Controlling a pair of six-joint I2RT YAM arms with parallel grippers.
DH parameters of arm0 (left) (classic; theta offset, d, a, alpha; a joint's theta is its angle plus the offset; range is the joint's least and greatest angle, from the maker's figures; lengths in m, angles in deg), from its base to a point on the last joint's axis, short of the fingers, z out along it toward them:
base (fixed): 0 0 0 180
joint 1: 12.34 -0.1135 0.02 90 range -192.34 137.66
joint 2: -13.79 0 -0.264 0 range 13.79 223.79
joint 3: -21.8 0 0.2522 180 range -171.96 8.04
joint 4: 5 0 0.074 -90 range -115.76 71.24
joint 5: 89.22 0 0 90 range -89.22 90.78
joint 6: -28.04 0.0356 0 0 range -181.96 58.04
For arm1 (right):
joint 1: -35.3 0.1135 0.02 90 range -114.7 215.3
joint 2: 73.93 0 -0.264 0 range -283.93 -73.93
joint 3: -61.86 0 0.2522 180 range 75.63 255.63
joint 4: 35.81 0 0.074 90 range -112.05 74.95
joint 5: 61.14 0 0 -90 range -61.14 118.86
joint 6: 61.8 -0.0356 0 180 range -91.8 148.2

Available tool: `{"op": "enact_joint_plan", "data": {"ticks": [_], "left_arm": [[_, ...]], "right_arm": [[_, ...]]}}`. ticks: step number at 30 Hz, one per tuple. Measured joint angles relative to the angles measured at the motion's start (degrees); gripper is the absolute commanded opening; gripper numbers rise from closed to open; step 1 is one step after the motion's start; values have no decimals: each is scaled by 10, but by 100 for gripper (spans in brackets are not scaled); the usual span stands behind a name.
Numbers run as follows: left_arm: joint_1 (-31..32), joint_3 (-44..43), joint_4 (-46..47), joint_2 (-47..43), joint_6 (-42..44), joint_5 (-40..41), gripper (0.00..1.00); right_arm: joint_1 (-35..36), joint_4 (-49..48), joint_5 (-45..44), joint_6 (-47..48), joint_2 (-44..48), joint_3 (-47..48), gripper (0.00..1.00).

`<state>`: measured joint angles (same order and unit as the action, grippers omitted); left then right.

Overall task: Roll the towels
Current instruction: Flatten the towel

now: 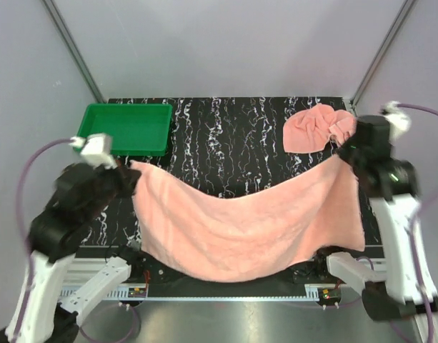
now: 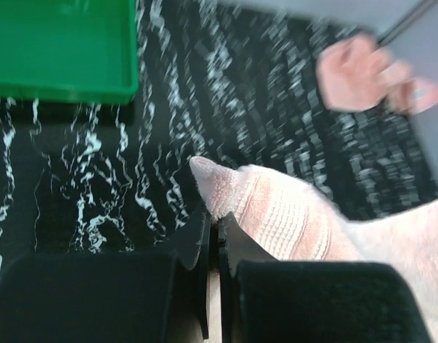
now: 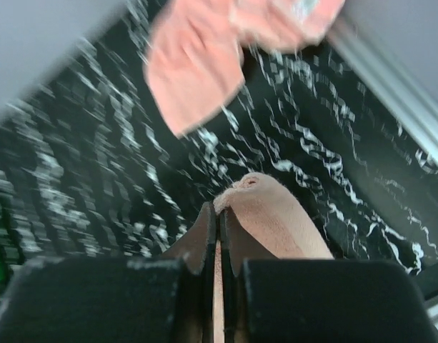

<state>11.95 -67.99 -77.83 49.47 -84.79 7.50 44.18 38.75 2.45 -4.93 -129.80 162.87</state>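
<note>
A salmon-pink towel (image 1: 240, 229) hangs spread between my two arms, sagging in the middle over the table's near edge. My left gripper (image 1: 130, 170) is shut on its left corner; the left wrist view shows that striped corner (image 2: 276, 214) pinched at the gripper (image 2: 213, 221). On the right corner my right gripper (image 1: 345, 153) is shut, and the right wrist view has pink cloth (image 3: 276, 214) poking out past the gripper (image 3: 219, 211). A second towel (image 1: 317, 127) lies crumpled at the far right of the table, also seen as a towel (image 2: 358, 75) and a towel (image 3: 197, 68) in the wrist views.
A green tray (image 1: 126, 128) sits at the far left of the black marbled table (image 1: 233, 136). Grey walls with metal posts stand close on the left, right and back. Both arm bases and cables are at the near edge.
</note>
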Motion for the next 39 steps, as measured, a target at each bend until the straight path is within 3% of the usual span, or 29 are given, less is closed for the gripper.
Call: {"op": "enact_joint_plan", "data": {"ticks": [6, 13, 14, 16, 17, 18, 20, 21, 24, 29, 35, 39], "left_arm": [[0, 129, 97, 187, 2, 35, 0], [-49, 138, 211, 379, 4, 66, 0], [-61, 138, 227, 398, 4, 66, 15], [-85, 134, 253, 438, 9, 65, 38], [-95, 125, 263, 463, 13, 64, 42], [-104, 108, 264, 497, 16, 64, 56], [-118, 54, 267, 577, 23, 61, 60], [-123, 25, 267, 614, 24, 61, 68], [-135, -24, 264, 676, 29, 60, 84], [-143, -10, 241, 633, 19, 68, 85], [-145, 119, 241, 434, -23, 63, 84], [-153, 212, 250, 383, -73, 27, 81]], "right_arm": [[-3, -92, 24, -3, -219, -123, 0], [-35, -168, 32, -9, -457, -71, 0], [-41, -176, 34, -9, -480, -61, 0], [-56, -190, 42, -8, -529, -33, 21], [-61, -192, 49, -6, -550, -17, 44], [-66, -190, 51, -7, -570, 3, 59], [-72, -190, 52, -2, -604, 43, 89], [-73, -191, 51, 0, -616, 61, 98], [-75, -184, 49, 13, -629, 96, 100], [-83, -195, 45, 21, -593, 68, 100], [-162, -216, 90, 13, -435, -120, 100], [-230, -231, 155, 6, -414, -170, 95]]}}
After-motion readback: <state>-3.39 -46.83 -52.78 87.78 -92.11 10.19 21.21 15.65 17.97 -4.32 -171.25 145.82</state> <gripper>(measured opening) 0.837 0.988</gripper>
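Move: Both hands already hold the towel's far corners, its body hanging back between them. The left's laying spot is bare table about 16 cm ahead and 30 cm below, with the green tray's middle some 28 cm ahead and 10 cm to the left. The right's laying spot is roughly 14 cm ahead, 2 cm left and 30 cm below; the second towel is centred about 5 cm beyond that spot. Still pinching the towel's far corners, both hands swing down and forward towards the table, about 25 to 30 cm down and over 20 cm out, the wrists tipping downward some 35 degrees. Near the bottom the fingers open wide and let go. Both then draw back about 11 cm, the left rising before it dips again, the right also swinging some 7 cm to its right. ##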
